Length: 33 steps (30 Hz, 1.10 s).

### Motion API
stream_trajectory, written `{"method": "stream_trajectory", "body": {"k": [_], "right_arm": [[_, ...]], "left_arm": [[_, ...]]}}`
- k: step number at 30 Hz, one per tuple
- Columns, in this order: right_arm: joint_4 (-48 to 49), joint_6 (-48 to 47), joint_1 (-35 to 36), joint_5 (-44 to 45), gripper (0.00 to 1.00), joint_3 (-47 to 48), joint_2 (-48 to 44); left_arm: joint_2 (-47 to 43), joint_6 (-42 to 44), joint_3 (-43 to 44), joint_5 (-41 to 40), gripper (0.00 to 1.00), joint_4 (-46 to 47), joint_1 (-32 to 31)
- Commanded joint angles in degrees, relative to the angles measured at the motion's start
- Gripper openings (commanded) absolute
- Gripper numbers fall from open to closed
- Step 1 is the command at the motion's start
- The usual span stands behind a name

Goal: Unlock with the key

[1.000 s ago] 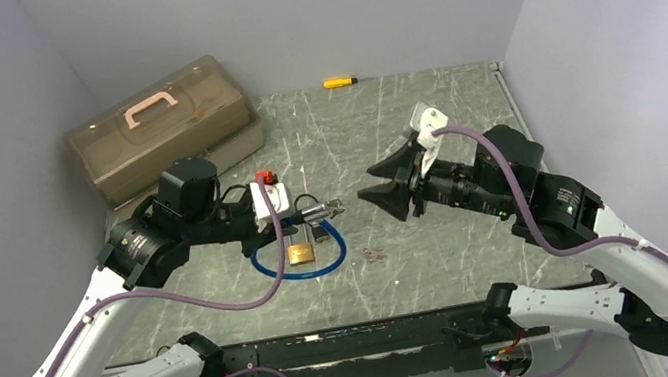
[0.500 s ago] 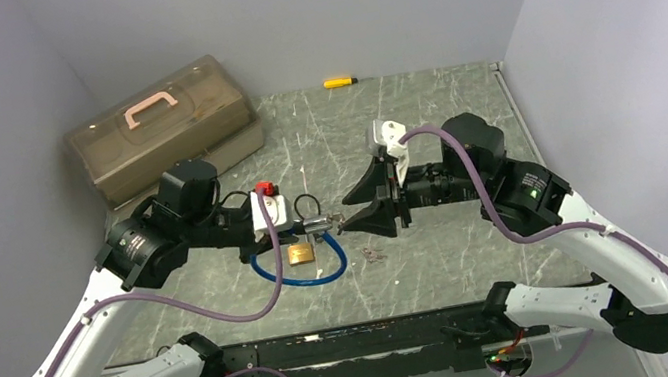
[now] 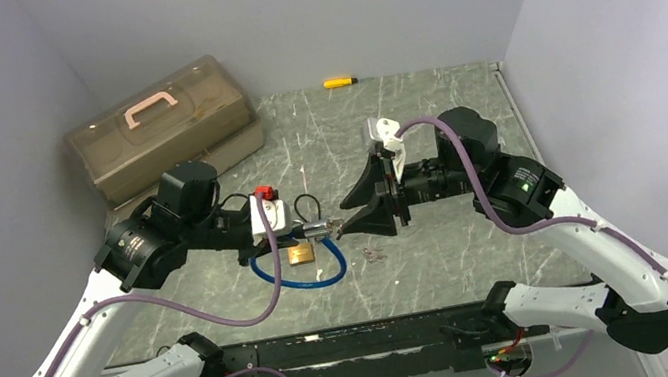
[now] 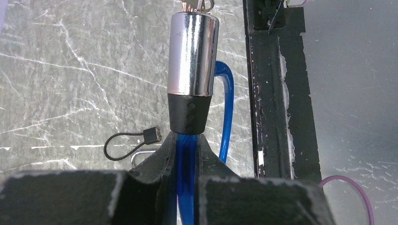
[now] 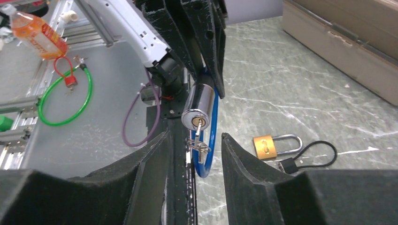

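Note:
A blue cable lock (image 3: 308,276) ends in a chrome cylinder (image 4: 193,51) with a black collar. My left gripper (image 4: 187,145) is shut on the blue cable just behind that collar and holds the cylinder (image 3: 318,228) off the table, pointing right. A key (image 5: 198,129) sits in the cylinder's keyhole, and a key ring (image 5: 199,146) hangs from it. My right gripper (image 5: 195,138) is open, facing the cylinder's end (image 5: 199,105). Its fingers (image 5: 150,164) stand on either side of the hanging ring without touching it. In the top view the right gripper (image 3: 340,220) nearly meets the cylinder.
A brass padlock (image 3: 300,253) lies inside the blue loop. A small black cable lock (image 3: 305,203) lies just behind it. Loose keys (image 3: 373,255) lie on the table below my right gripper. A translucent toolbox (image 3: 160,127) stands at the back left, a yellow tool (image 3: 339,81) by the back wall.
My right arm has moved a little closer to the cylinder's end, its jaws still about as far open. The left gripper has kept its hold, shifting the cylinder slightly.

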Motion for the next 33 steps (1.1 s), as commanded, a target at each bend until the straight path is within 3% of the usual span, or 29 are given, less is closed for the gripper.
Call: {"method": "stream_trajectory", "body": {"k": [1,13,24,33], "right_arm": [[2.6,0.7,-0.3,-5.3,0.42,1.3,0.8],[3.7,2.2,-0.9,-6.0,0.0,0.8,2.1],[3.8,2.4,-0.9,-6.6,0.0,-0.6,1.9],[11.0,7.3,-0.8,-8.4,0.0,-5.6,2.8]], "left_arm": [[-1.2,0.5,2.8,2.1,0.0,3.2,-0.2],[-1.2,-0.1,2.8,1.5,0.0,3.6,-0.2],[-1.2,-0.8,2.9,1.3,0.0,4.3,-0.2],[-0.1,-4.1,5.3,1.0,0.0,5.6,-0.2]]}}
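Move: The key sticking out of the blue cable lock's end is roughly 2 cm left of the right hand and 1 cm below it. From the left hand, which grips the cable behind the lock, it is about 7 cm right and 3 cm lower. On the table, over 30 cm below the right hand, lie the brass padlock (some 9 ahead, 9 left), the small black lock (about 12 ahead, 4 left) and loose keys (roughly 7 ahead, 5 right). Easing about 2 cm left and down onto the key in the cable lock, the right hand shuts its half-open fingers completely and pinches the key's head. It then holds there, still squeezing, before sinking another half centimetre with a slight roll. The left hand keeps its grip on the cable and holds the lock steady, shifting only a hair at the end. ##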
